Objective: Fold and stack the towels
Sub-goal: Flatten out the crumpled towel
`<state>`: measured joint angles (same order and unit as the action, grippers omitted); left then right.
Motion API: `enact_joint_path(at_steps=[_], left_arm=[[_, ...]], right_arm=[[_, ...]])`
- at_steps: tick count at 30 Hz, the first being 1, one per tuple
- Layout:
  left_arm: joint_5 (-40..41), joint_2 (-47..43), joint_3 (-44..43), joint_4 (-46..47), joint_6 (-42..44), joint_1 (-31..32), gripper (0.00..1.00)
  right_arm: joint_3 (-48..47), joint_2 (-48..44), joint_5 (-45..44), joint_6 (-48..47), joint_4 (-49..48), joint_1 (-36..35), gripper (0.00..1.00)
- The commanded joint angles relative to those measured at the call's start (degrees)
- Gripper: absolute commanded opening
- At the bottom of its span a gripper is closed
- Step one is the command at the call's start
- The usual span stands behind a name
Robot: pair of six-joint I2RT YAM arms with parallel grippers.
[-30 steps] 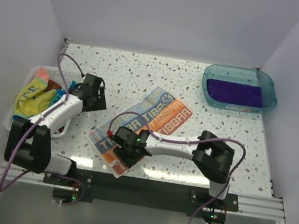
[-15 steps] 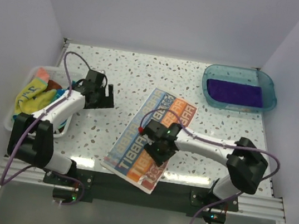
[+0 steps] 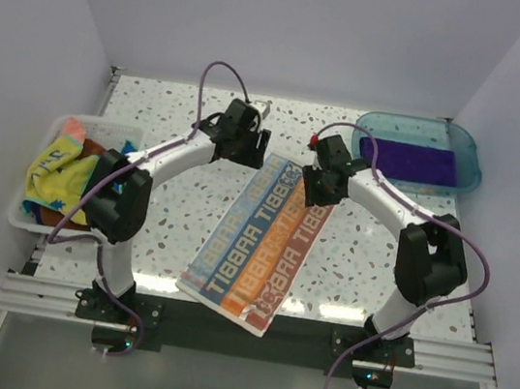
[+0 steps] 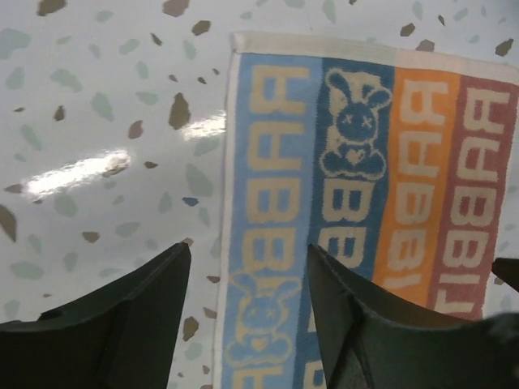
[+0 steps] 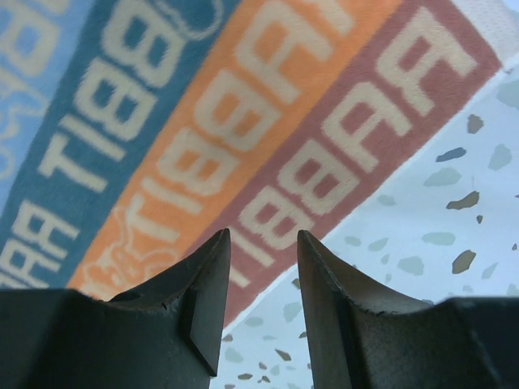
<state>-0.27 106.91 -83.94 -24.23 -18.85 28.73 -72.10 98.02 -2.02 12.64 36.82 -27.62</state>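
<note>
The striped towel with pale "RABBIT" lettering (image 3: 262, 244) lies flat and lengthwise on the speckled table; its near end reaches the front edge. My left gripper (image 3: 250, 146) hovers at its far left corner, open. In the left wrist view the left gripper (image 4: 247, 251) straddles the towel's (image 4: 365, 162) white left hem with nothing held. My right gripper (image 3: 321, 186) is at the far right corner. In the right wrist view the right gripper (image 5: 262, 237) stands open, its gap narrower, over the towel's (image 5: 243, 121) red stripe and right hem. A deep purple towel (image 3: 407, 161) lies folded in the teal tray (image 3: 473, 154).
A white basket (image 3: 104, 124) at the left edge holds a heap of towels, with a yellow and blue one (image 3: 53, 173) on top. The teal tray sits at the back right corner. White walls enclose the table on three sides.
The right gripper went from the towel's near end to its far right corner, and the towel now lies straighter. The left arm swung from the basket to the far left corner.
</note>
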Motion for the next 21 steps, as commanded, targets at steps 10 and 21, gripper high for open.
enact_joint_path(at_steps=[10,21], left_arm=[[0.5,5.6,5.9,3.2,-6.7,6.4,0.51],[12.2,-1.5,20.1,2.0,-18.9,5.9,0.46]], right_arm=[[-4.1,6.1,0.7,1.6,-7.3,7.0,0.43],[-9.5,11.3,1.2,-5.2,-7.9,7.0,0.44]])
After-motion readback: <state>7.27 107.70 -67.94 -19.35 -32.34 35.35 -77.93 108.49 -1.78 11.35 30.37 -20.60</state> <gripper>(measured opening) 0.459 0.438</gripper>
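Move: The towel already lies spread out. The light-blue stripe at its left edge, where the left hand is headed, is about 7 cm back of the left hand, level sideways and some 10 cm below. The towel's far left corner is 4 cm ahead of that hand and 5 cm to its right. From the right hand, the towel's far right corner is about 9 cm ahead, 3 cm right and 7 cm below; the teal bin stands 15 cm ahead and 20 cm right. Bring the left gripper down about 9 cm and back some 7 cm onto the light-blue stripe by the towel's left edge, bowing out to the right and coming back left, fingers narrowing as the tips come down to the cloth. Meanwhile carry the right gripper some 6 cm forward, first swinging right and sinking a little, towards the far right corner, its opening unchanged. ##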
